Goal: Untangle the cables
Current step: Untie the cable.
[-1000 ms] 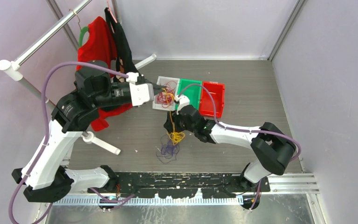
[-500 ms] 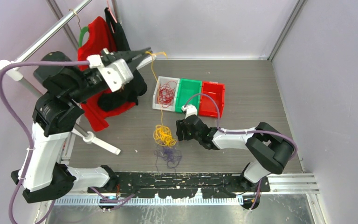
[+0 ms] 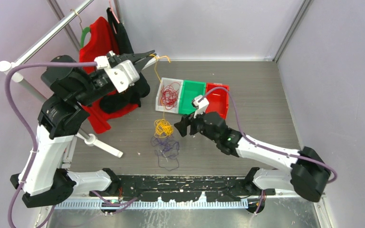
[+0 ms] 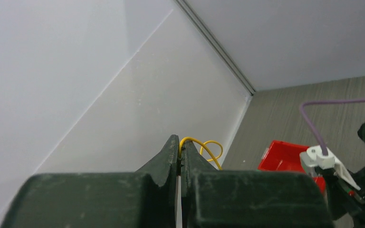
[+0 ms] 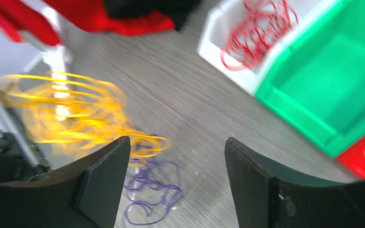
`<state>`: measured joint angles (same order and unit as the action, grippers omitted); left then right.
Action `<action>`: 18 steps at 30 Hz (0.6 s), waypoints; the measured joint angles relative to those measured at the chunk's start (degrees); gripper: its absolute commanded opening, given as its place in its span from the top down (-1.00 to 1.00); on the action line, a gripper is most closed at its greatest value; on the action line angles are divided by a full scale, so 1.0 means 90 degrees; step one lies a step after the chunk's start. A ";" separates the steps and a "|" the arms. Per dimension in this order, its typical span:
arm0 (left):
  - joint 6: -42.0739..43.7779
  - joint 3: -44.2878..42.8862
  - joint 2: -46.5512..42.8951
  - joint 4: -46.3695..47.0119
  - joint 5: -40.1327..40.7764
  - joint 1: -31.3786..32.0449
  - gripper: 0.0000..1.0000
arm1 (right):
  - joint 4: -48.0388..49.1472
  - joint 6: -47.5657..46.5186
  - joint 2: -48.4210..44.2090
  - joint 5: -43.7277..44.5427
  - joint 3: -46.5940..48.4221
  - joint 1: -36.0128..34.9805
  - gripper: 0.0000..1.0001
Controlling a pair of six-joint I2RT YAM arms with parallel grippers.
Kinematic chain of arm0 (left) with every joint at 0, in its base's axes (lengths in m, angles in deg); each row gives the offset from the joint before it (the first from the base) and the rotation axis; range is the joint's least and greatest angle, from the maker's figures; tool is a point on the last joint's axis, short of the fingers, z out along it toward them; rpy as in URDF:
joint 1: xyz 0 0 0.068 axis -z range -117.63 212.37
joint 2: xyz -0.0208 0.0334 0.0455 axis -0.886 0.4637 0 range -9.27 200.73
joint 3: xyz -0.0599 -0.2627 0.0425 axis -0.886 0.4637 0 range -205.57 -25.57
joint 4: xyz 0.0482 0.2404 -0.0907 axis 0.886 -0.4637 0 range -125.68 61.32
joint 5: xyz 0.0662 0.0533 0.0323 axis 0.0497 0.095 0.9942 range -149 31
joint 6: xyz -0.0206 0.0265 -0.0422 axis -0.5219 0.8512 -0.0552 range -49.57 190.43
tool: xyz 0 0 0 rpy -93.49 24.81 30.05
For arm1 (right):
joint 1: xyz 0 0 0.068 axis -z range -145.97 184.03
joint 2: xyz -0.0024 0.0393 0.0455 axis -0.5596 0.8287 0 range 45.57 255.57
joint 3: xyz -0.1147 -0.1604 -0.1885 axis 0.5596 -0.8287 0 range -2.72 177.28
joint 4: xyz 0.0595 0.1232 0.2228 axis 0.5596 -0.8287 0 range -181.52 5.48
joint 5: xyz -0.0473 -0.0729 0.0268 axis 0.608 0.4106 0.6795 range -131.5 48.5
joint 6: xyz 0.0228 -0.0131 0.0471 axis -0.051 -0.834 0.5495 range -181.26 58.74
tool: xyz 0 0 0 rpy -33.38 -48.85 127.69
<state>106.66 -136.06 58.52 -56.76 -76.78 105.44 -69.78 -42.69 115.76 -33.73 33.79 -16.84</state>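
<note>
My left gripper [image 3: 150, 54] is raised at the back left and shut on the end of a yellow cable [image 4: 203, 147]. That cable hangs down to a yellow clump [image 3: 163, 127] just above the floor. Dark purple cables [image 3: 167, 149] lie loose below the clump, touching its lower loops. Red cables [image 3: 169, 95] sit in the white bin [image 3: 162, 107]. My right gripper [image 3: 180, 127] hovers low, right of the yellow clump, open with nothing between its fingers. In the right wrist view [image 5: 177, 145] the yellow cable [image 5: 76, 109] is blurred at the left and the purple cables [image 5: 149, 190] lie below.
A green bin [image 3: 192, 96] and a red bin [image 3: 217, 99] stand right of the white bin. A clothes rack [image 3: 52, 33] with red and black garments [image 3: 105, 45] stands at the back left, behind my left arm. Walls enclose the floor.
My left gripper has swung up and back-left from the white bin, drawing the yellow cable out. The yellow clump has lifted off the purple cables. My right gripper has opened wider.
</note>
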 measured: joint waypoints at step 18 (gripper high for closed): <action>-0.0022 0.0245 0.0044 -0.0491 -0.0340 0.0000 1.00 | 0.0835 -0.0352 -0.0267 -0.2348 0.1331 -0.0002 -0.31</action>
<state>106.46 -133.86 58.91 -61.17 -79.84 105.44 -62.26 -45.86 113.36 -54.86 45.77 -16.86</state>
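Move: The yellow cable, pinched in the left hand, hangs with its loose bundle some 43 cm straight below that hand. From the open right hand the bundle is about 7 cm to the left, 3 cm back and nearly level, with a single strand rising above it. The purple cable lies on the table 7 cm left, 3 cm back and 15 cm below; the white box with the red cable is about 18 cm ahead, 7 cm left and 13 cm lower. The yellow cable's hanging strand is what the right hand makes for: still open, it climbs about 15 cm past the bundle and shifts some 6 cm left, first drawing back, then easing forward again, while its wrist swings counter-clockwise and the fingers tip up. The left hand keeps its pinch and sinks a few centimetres. ##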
